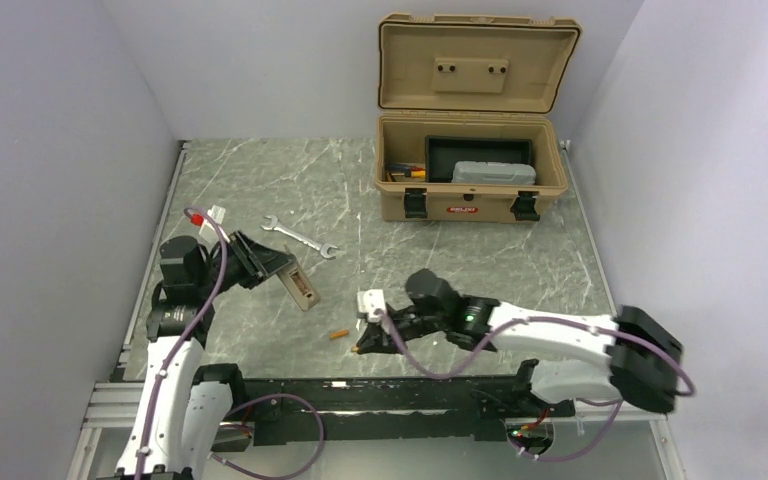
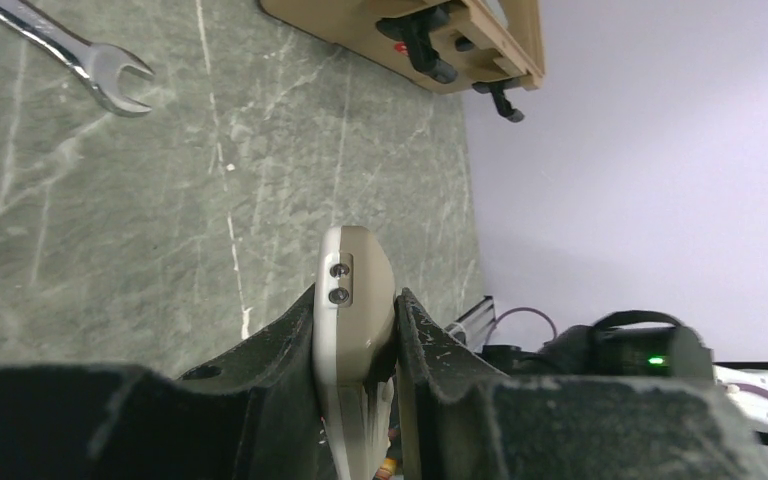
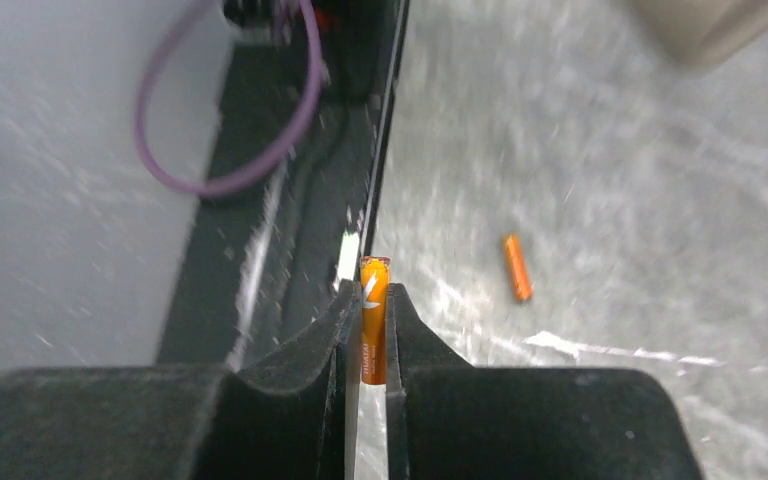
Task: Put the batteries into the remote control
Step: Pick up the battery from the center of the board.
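My left gripper (image 2: 356,310) is shut on the remote control (image 2: 352,300), gripping it by its edges; its grey-tan back and two small screws face the left wrist camera. From above, the remote control (image 1: 300,283) slants down from the left gripper (image 1: 265,262) over the left part of the table. My right gripper (image 3: 372,300) is shut on one orange battery (image 3: 373,320), which lies lengthwise between the fingers. The right gripper (image 1: 365,345) is low near the table's front edge. A second battery (image 1: 338,335) lies loose on the table, a little to its left, and shows as a small orange battery (image 3: 517,267) in the right wrist view.
A silver wrench (image 1: 300,237) lies behind the remote. An open tan toolbox (image 1: 470,180) stands at the back right. A small white fitting with a red tip (image 1: 205,214) sits on the left arm. A black rail (image 1: 380,395) runs along the near edge.
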### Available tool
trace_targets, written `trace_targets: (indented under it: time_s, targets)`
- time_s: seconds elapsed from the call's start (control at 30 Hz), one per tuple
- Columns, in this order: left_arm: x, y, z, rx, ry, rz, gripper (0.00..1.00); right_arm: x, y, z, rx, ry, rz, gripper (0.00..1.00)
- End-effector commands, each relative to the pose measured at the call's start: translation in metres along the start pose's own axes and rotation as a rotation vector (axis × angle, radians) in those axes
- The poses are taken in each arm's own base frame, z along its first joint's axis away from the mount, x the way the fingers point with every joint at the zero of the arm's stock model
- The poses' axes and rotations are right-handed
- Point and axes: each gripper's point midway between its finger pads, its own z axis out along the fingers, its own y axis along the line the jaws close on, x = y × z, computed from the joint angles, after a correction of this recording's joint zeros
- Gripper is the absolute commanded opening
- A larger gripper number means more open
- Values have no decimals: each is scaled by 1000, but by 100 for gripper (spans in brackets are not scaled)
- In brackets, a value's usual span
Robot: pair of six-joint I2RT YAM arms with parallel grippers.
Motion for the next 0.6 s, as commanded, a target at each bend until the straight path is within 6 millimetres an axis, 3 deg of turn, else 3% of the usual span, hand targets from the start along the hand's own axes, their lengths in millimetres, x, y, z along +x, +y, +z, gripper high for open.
trace_targets:
  time_s: [0.0,0.13,0.3,0.4,0.57]
  targets:
    - [-12,-49,-9,215,-64,94,0,-77,25,-39,-19,-275,-12,0]
    - [-12,-88,-18,325,-86,190,0,-116,55,-73,-90,-408,-31,0]
    - [0,-138,-22,500,-91,266,0,-143,75,-102,-127,-500,-57,0]
    - [11,-159,-22,579,-87,288,0,-154,73,-112,-85,-522,-53,0]
    - [23,-177,-17,674,-84,295,0,-180,54,-135,75,-564,27,0]
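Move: The remote held by the left hand has its middle roughly 11 cm ahead of the right hand, 12 cm to its left and 8 cm higher. The battery still on the board is about 6 cm ahead, 5 cm left and 10 cm below the right hand. From the left hand, the battery in the right fingers is about 14 cm back, 14 cm right and 11 cm lower; the wrench is 18 cm ahead, 2 cm left and 21 cm below. Still pinching the battery, the right fingers carry it quickly up off the board by about 18 cm, drifting back and to the right, while they swing up some 30 degrees to point left and nearly level. The left hand keeps its grip on the remote and brings it up, right and somewhat back towards the battery, tipping upward and turning clockwise. ##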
